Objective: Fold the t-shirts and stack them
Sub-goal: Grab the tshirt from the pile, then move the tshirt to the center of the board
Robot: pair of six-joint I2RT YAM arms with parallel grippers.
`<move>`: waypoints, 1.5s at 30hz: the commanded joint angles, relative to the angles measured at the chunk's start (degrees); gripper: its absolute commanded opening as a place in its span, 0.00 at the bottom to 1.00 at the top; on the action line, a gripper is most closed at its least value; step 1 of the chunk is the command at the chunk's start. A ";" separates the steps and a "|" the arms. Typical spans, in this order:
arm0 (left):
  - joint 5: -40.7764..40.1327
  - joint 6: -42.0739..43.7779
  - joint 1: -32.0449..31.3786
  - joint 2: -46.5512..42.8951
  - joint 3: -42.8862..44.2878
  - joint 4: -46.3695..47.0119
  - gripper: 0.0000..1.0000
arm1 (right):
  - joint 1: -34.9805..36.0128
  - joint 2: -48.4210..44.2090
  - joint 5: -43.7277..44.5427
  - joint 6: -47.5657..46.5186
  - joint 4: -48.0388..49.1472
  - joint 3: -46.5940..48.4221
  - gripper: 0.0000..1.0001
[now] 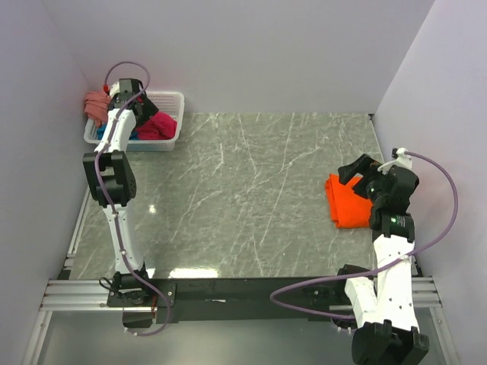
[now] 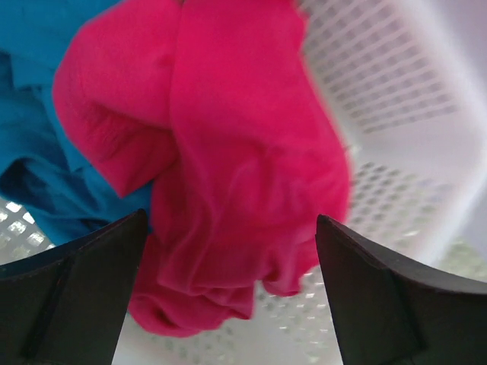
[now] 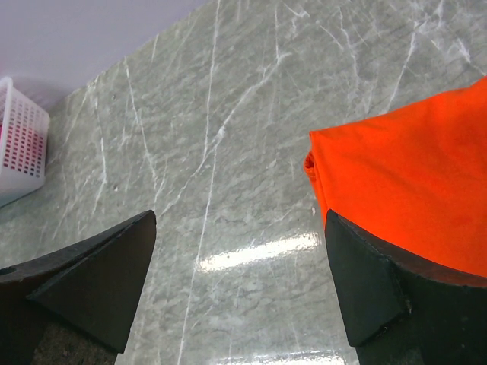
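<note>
A magenta-red t-shirt [image 2: 243,152] lies crumpled in the white mesh basket [image 1: 172,98], on top of a teal t-shirt [image 2: 30,114]. My left gripper [image 2: 232,289] hangs open just above the magenta cloth, which shows between its fingers with no grip on it. In the top view the left gripper [image 1: 135,106] is over the basket's middle. A salmon-pink t-shirt [image 1: 95,106] drapes over the basket's left end. A folded bright orange t-shirt [image 1: 348,201] lies flat at the table's right side. My right gripper [image 1: 358,179] is open above its far edge, with only bare table between the fingers [image 3: 91,281].
The basket [image 2: 396,76] stands in the far left corner against the walls. The grey marble table [image 1: 251,190] runs between the basket and the orange t-shirt [image 3: 411,190]. The basket's corner [image 3: 19,144] shows far off in the right wrist view. Walls close in both sides.
</note>
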 commanded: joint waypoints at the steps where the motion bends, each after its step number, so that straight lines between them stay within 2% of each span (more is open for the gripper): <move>1: -3.11 2.15 -0.18 -1.19 0.69 -2.13 0.94 | -0.31 -0.16 1.57 -0.81 0.05 1.29 0.97; 2: -3.38 1.62 -0.18 -1.19 0.51 -2.40 0.85 | -0.31 -0.16 1.92 -0.99 -1.53 1.64 0.97; 4: -3.12 1.62 -0.18 -1.10 -0.71 -2.14 0.76 | -0.31 -0.33 3.85 -0.82 -1.63 1.56 0.97; 8: -3.90 0.92 -0.18 -0.57 0.76 -3.62 0.10 | -0.31 -0.68 4.91 -0.99 -2.24 1.81 0.96; 9: -3.99 0.65 -0.18 -1.27 0.86 -4.06 0.00 | -0.31 -0.86 5.17 -1.16 -3.29 2.08 0.96; 14: -1.89 2.14 -0.18 -8.03 -4.15 0.94 0.00 | -0.31 -2.53 3.77 -0.99 -1.45 0.67 0.96; 22: 1.71 4.34 -0.18 -18.85 -5.12 3.84 0.00 | -0.31 -3.41 3.15 -0.99 -2.07 0.67 0.96; 25: 5.31 5.04 -0.27 -22.45 -5.21 5.68 0.00 | -0.31 -4.11 1.23 -0.38 0.74 -1.08 0.96; 29: 8.57 5.75 -0.97 -27.46 -5.20 9.19 0.00 | -0.31 -4.28 2.01 -1.08 -1.45 0.15 0.96; 31: 9.98 6.54 -2.20 -30.88 -6.25 12.79 0.00 | -0.31 -4.64 1.57 -0.47 0.82 -1.60 0.96; 35: 9.37 8.29 -4.32 -35.72 -7.22 16.84 0.00 | -0.31 -4.20 1.48 -1.08 -0.92 -0.38 0.96; 38: 11.20 9.26 -8.44 -39.94 -10.03 21.23 0.00 | -0.31 -4.38 0.52 -0.20 1.96 -2.31 0.96; 43: 10.51 12.16 -17.22 -47.23 -15.47 27.12 0.00 | -0.31 -4.02 -0.45 -0.64 1.00 -1.87 0.96; 45: 13.05 12.08 -20.64 -49.86 -17.85 29.14 0.00 | -0.31 -4.03 -1.06 -0.12 3.02 -2.84 0.96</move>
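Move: The red t-shirt I'm after lies bunched in the basket right under my open left hand, its middle some 4 cm below, about 2 cm to the right and 1 cm back. The blue shirt lies about 7 cm left and 3 cm back from that hand, roughly 5 cm below it; the salmon shirt is some 15 cm left and 4 cm farther out. From my right hand, the red t-shirt is about 62 cm left, 30 cm ahead and 11 cm below. I sink my left hand the last 2 cm into the red t-shirt and shut the fingers fully, pinching a fold of it. Then I pull it up out of the basket by nearly 40 cm, faster as I go, and swing back and to the right by some 15 cm each while the fingertips tip up about 50 degrees and the hand turns clockwise. ##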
